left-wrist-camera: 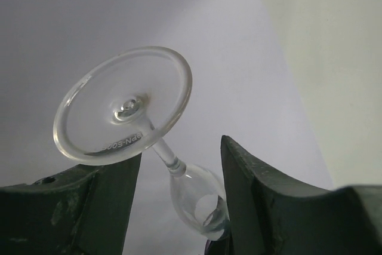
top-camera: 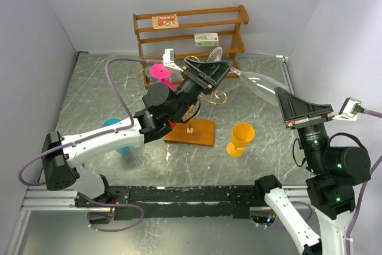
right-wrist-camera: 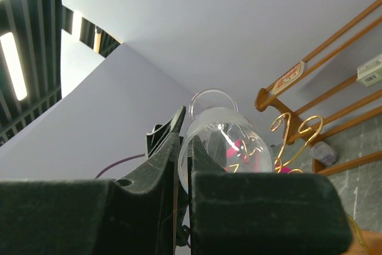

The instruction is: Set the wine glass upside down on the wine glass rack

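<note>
The clear wine glass [top-camera: 258,86] lies almost level in the air above the rack, its foot [top-camera: 216,54] toward the back. My right gripper [top-camera: 280,97] is shut on the rim of its bowl [right-wrist-camera: 227,141], one finger inside the bowl and one outside [right-wrist-camera: 186,132]. My left gripper [top-camera: 204,71] is open around the stem, its fingers standing either side with a gap [left-wrist-camera: 179,159]. The foot [left-wrist-camera: 119,111] shows just beyond the left finger. The wine glass rack [top-camera: 191,132], gold wire scrolls on a wooden base, stands below the left gripper, and its scrolls [right-wrist-camera: 292,129] show in the right wrist view.
A pink glass [top-camera: 160,72] is at the rack's left side. An orange goblet [top-camera: 240,138] stands right of the base. A blue glass [top-camera: 116,131] is partly hidden by the left arm. The brown three-tier shelf [top-camera: 191,31] stands at the back wall.
</note>
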You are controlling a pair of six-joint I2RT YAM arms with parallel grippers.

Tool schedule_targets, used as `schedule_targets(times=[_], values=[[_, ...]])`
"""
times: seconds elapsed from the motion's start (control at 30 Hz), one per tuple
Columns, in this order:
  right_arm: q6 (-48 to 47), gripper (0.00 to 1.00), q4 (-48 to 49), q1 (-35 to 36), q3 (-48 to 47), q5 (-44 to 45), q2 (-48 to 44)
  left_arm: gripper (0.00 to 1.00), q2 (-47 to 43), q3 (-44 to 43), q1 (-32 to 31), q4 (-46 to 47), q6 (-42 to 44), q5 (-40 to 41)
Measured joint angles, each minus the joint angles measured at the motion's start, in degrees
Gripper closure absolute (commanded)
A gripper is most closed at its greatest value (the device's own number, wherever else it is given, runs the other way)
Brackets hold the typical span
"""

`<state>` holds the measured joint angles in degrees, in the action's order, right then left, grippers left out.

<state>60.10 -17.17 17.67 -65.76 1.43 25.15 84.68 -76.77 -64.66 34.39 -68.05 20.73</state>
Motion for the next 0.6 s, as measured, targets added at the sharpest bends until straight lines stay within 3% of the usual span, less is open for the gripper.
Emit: schedule_targets(times=[0.17,0.6], values=[[1.01,1.0,0.07,0.0,0.5,-0.7,-0.31,0.47,0.39,-0.85,0.0,-0.22,0.37,2.97],[3.72,1.0,0.15,-0.04,1.75,-3.91,-0.87,0.58,0.7,-1.53,-0.11,0.98,2.23,7.82]])
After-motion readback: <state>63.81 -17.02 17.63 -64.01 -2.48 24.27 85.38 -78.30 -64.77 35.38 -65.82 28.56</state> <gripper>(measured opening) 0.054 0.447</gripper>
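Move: The left hand's half-open fingers already straddle the clear wine glass's stem, whose middle lies about 2 cm ahead, 1 cm to the right and 1 cm above. The rack's gold scroll arms stand about level with this hand, some 8 cm left and 22 cm below; the yellow goblet is 3 cm back, 7 cm right and far below, about 42 cm. From the right hand, which grips the glass's bowl, the stem lies about 9 cm ahead, 10 left and 3 up. Forward and a little left, the left hand eases about 2.5 cm in around the stem, turning nearly 10 degrees counter-clockwise while its fingers close partway, bringing the stem nearer the middle of their narrowing gap. The right hand keeps its pinch on the bowl and carries the glass just over 1 cm left, sinking slightly and turning a few degrees the same way. ##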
